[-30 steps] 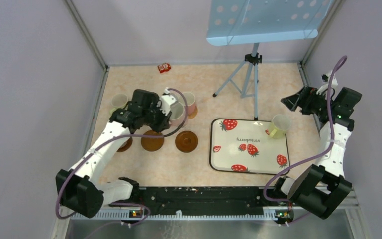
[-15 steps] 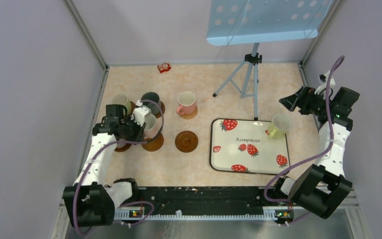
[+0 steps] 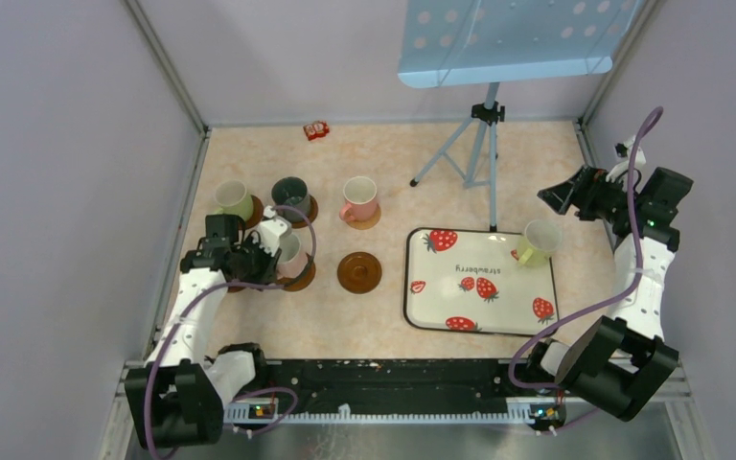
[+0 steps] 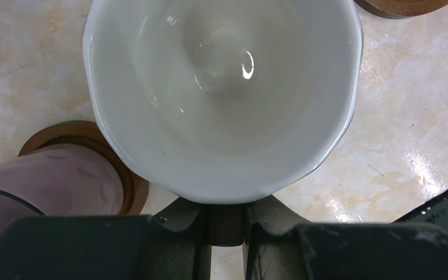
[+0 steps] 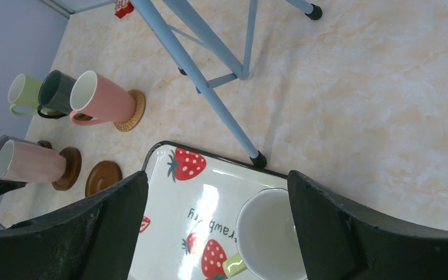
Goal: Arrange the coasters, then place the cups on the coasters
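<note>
My left gripper (image 4: 227,219) is shut on the handle of a mauve-brown cup (image 4: 221,93) with a white inside. In the top view this gripper (image 3: 249,259) hangs over the front-left coaster, which is hidden under it. Beside it a light pink cup (image 3: 292,252) stands on a coaster (image 3: 299,279). A bare coaster (image 3: 358,272) lies to its right. Behind them stand a yellow-green cup (image 3: 235,199), a dark green cup (image 3: 290,195) and a pink cup (image 3: 358,198). My right gripper (image 5: 217,181) is open above another yellow-green cup (image 5: 268,233) on the tray.
The strawberry-print tray (image 3: 479,307) lies right of centre. A blue stand on a tripod (image 3: 484,144) rises behind it. A small red object (image 3: 317,130) sits by the back wall. Walls close in on both sides.
My left arm has carried its cup from the back row forward and left to the front-left coaster, uncovering the dark green and pink cups. The right arm has stayed still.
</note>
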You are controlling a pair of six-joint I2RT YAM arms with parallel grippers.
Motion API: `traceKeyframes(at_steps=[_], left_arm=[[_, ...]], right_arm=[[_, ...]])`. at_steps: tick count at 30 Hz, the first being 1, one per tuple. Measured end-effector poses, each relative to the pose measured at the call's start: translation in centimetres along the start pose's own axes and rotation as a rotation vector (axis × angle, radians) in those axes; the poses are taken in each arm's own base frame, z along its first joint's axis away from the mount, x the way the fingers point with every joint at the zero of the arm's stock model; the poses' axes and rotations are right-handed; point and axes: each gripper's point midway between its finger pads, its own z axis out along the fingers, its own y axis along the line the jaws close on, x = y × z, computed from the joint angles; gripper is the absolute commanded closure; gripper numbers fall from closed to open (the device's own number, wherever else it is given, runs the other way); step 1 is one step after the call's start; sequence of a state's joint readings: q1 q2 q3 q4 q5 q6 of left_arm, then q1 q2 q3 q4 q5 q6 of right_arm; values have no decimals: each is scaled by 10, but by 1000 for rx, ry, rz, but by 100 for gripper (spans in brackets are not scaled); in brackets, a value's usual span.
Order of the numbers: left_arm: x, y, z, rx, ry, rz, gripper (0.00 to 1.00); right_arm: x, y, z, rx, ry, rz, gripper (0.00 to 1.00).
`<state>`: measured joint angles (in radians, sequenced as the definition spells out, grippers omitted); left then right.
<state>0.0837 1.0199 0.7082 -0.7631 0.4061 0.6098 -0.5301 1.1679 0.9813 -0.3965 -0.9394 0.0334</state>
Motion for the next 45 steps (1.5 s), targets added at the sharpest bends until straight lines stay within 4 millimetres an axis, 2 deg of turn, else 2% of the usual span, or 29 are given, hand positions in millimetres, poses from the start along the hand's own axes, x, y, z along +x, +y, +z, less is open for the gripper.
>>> traceKeyframes(at_steps=[17,21,26,36,45], left_arm=[[5,0,4,11,23,1,100],[7,0,5,13,31,1,95],[9,-1,6,17,36,2,75],[8,0,7,20,31,11,50],[7,0,5,20,33,12,5]], right_arm=[[1,-1,1,0,5,3,12],[1,0,2,0,5,3,12],[1,0,2,-1,6,2,12],[2,0,3,-2,8,1,12],[2,0,3,1,8,1,12]])
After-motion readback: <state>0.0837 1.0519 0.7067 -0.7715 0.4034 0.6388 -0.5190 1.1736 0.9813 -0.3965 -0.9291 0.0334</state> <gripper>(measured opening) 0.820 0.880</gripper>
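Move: The left hand holds the pale pink cup by its handle just over the front-middle coaster, whose middle is about 4 cm ahead, 4 cm right and 6 cm below. The lilac mug stands some 11 cm left and 4 cm ahead, the dark green cup about 18 cm ahead and 4 cm right, and the empty coaster 4 cm ahead and 18 cm right. From the right hand the aimed-at coaster lies roughly 50 cm left, 6 cm back and 21 cm below. Still pinching the pale pink cup's handle, the left hand eases it straight down about 1 cm onto the coaster, with hardly any tilt. It then stays there and spreads its fingers wide, letting go of the handle. ##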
